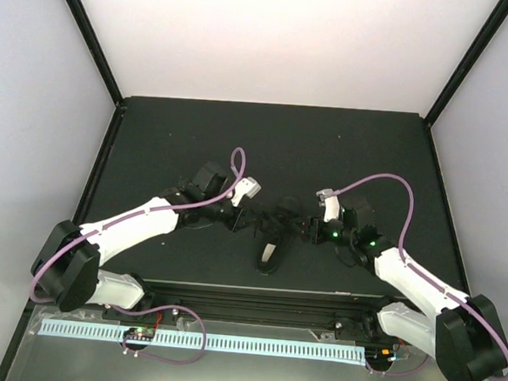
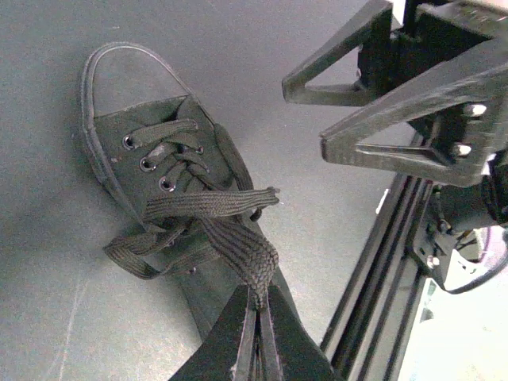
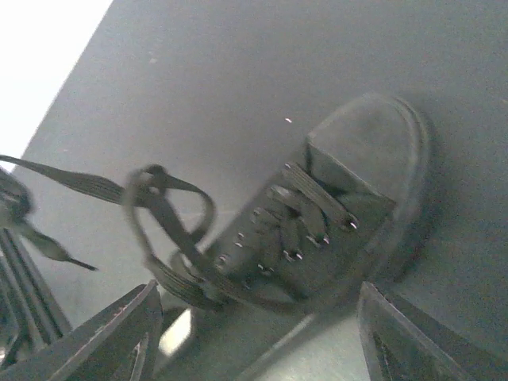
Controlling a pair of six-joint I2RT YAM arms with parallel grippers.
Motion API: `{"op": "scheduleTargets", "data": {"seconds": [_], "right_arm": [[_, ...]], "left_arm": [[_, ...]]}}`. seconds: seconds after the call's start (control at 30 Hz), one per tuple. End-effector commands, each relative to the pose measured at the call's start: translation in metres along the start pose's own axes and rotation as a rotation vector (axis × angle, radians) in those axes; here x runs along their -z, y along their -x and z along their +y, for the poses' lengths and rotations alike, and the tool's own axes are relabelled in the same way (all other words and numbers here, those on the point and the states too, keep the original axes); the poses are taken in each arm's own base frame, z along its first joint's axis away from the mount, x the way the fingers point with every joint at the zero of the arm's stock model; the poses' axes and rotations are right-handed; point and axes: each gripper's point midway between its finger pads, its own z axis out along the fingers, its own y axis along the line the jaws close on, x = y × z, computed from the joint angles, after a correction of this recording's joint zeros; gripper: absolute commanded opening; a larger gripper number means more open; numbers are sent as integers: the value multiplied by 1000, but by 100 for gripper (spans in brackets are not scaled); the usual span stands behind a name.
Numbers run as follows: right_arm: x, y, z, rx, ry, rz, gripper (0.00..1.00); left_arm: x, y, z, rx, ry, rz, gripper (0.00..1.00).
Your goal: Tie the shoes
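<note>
The small black shoe (image 1: 270, 254) lies on the black mat between my two grippers, its toe pointing away from the arm bases. In the left wrist view the shoe (image 2: 151, 135) shows its thin black laces (image 2: 208, 205) crossed loosely over the tongue. My left gripper (image 2: 259, 305) is shut on a folded lace end and holds it up to the left of the shoe; it also shows in the top view (image 1: 250, 218). My right gripper (image 3: 254, 333) is wide open to the right of the shoe (image 3: 349, 198), beside a raised lace loop (image 3: 159, 198), and holds nothing. It also shows in the top view (image 1: 309, 229).
The black mat (image 1: 196, 143) covers the table up to the white walls. A black metal rail (image 1: 255, 293) runs along the near edge, also in the left wrist view (image 2: 373, 270). A lit white strip (image 1: 226, 342) lies in front of the bases.
</note>
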Motion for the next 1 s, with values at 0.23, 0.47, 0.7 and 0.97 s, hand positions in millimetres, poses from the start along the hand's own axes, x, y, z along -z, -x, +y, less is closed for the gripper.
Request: {"op": "scheduleTargets", "data": {"seconds": [0.23, 0.47, 0.7, 0.97], "right_arm": [[-12, -25, -41, -343, -171, 34, 62], [-36, -22, -37, -388, -135, 86, 56], [-51, -29, -39, -407, -140, 126, 35], [-30, -31, -58, -403, -306, 120, 2]], "left_arm": [[18, 7, -14, 37, -61, 21, 2], [19, 7, -16, 34, -73, 16, 2], [17, 5, -14, 35, -70, 20, 2], [25, 7, 9, 77, 19, -13, 2]]}}
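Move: The free lace on the shoe's right flank, beside the front eyelets, lies about 8 cm below the open right hand and 1 cm ahead, neither left nor right. From that hand the toe cap is some 5 cm ahead, 3 cm left, and the crossed laces 5 cm left, 1 cm back, 7 cm down. From the left hand, shut on its own lace, the free lace is about 10 cm to the right, 2 cm ahead and 10 cm down. Down goes the open right hand, about 8 cm and slightly forward at the end, swinging a little right and back again on the way, to the shoe's right side; it tips down some 20 degrees and turns about 15 clockwise, then its fingers shut, pinching the free lace. The left hand stays almost in place, keeping its lace pinched and raised. ##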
